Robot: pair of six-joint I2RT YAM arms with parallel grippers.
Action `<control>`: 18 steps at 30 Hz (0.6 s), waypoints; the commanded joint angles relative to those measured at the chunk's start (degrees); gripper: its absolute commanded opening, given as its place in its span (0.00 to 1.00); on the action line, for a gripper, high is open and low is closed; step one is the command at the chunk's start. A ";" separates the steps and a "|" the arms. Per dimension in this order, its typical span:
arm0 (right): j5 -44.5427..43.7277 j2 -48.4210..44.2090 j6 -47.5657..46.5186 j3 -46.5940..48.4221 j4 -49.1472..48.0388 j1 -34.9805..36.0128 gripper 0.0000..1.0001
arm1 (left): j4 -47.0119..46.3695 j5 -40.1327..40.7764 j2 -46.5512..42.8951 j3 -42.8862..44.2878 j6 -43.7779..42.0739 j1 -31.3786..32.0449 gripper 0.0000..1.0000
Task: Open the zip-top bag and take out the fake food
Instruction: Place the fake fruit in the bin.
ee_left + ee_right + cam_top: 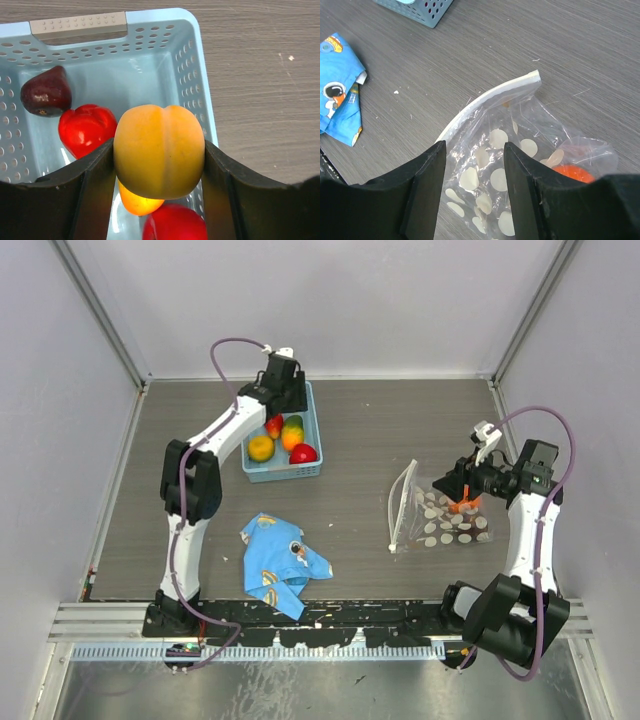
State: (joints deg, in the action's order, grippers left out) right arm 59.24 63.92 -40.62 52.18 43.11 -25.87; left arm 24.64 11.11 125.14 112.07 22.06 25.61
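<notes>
My left gripper (159, 146) is shut on a yellow-orange peach-like piece of fake food (159, 165) and holds it over the light blue basket (150, 65). Under it in the basket lie a dark purple fruit (46, 92), a red pepper (85, 127), an orange piece (137, 202) and another red one (172, 222). The dotted zip-top bag (440, 520) lies at the right, its white zip strip (490, 97) bowed open toward the left. My right gripper (475, 150) hovers open over the bag's film. One orange piece (572, 173) shows inside the bag.
The blue cartoon-print cloth (280, 565) lies crumpled near the front, between the arms. The basket (312, 440) stands at the back left with several fruits in it. Grey walls close in the table on three sides.
</notes>
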 commanded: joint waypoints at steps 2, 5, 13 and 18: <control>0.54 -0.38 4.16 0.17 -4.44 0.20 0.55 | 4.01 2.79 3.76 8.01 -1.05 -0.80 0.29; 0.36 -0.30 4.83 -0.21 -5.21 0.23 0.56 | 4.14 3.27 5.62 10.76 -0.90 -0.91 0.55; -3.28 -1.62 5.18 -0.81 -7.92 0.13 0.66 | 6.32 3.73 6.39 16.87 0.31 -1.86 0.98; -6.47 -0.37 11.04 -0.55 -12.21 -0.77 1.00 | 0.32 1.00 -2.29 8.41 -1.12 -2.16 0.98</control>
State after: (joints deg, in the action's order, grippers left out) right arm 55.22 63.99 -35.11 51.16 37.23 -25.91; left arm 30.48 14.09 132.31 125.45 21.71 24.14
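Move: Over the far end of the bin, the left hand already holds the yellow-orange fruit; the free floor for it lies about 4 cm ahead, 2 cm left and 10 cm below. On that level, the dark fruit is about 3 cm ahead and 10 cm left, the red pepper 3 cm back and 6 cm left, the mango 5 cm back and 1 cm left. From the empty right hand, the red-orange fruit in the bag lies about 3 cm ahead, 8 cm right and 14 cm down. Easing forward about 3 cm over the bin's far end, the left hand sinks some 2 cm with the yellow-orange fruit, spreads its fingers wide to let go, then rises about 3 cm, clear of the fruit, still creeping forward. The right hand drifts barely a centimetre or two forward and right above the bag, its half-open fingers spreading almost fully late on. ##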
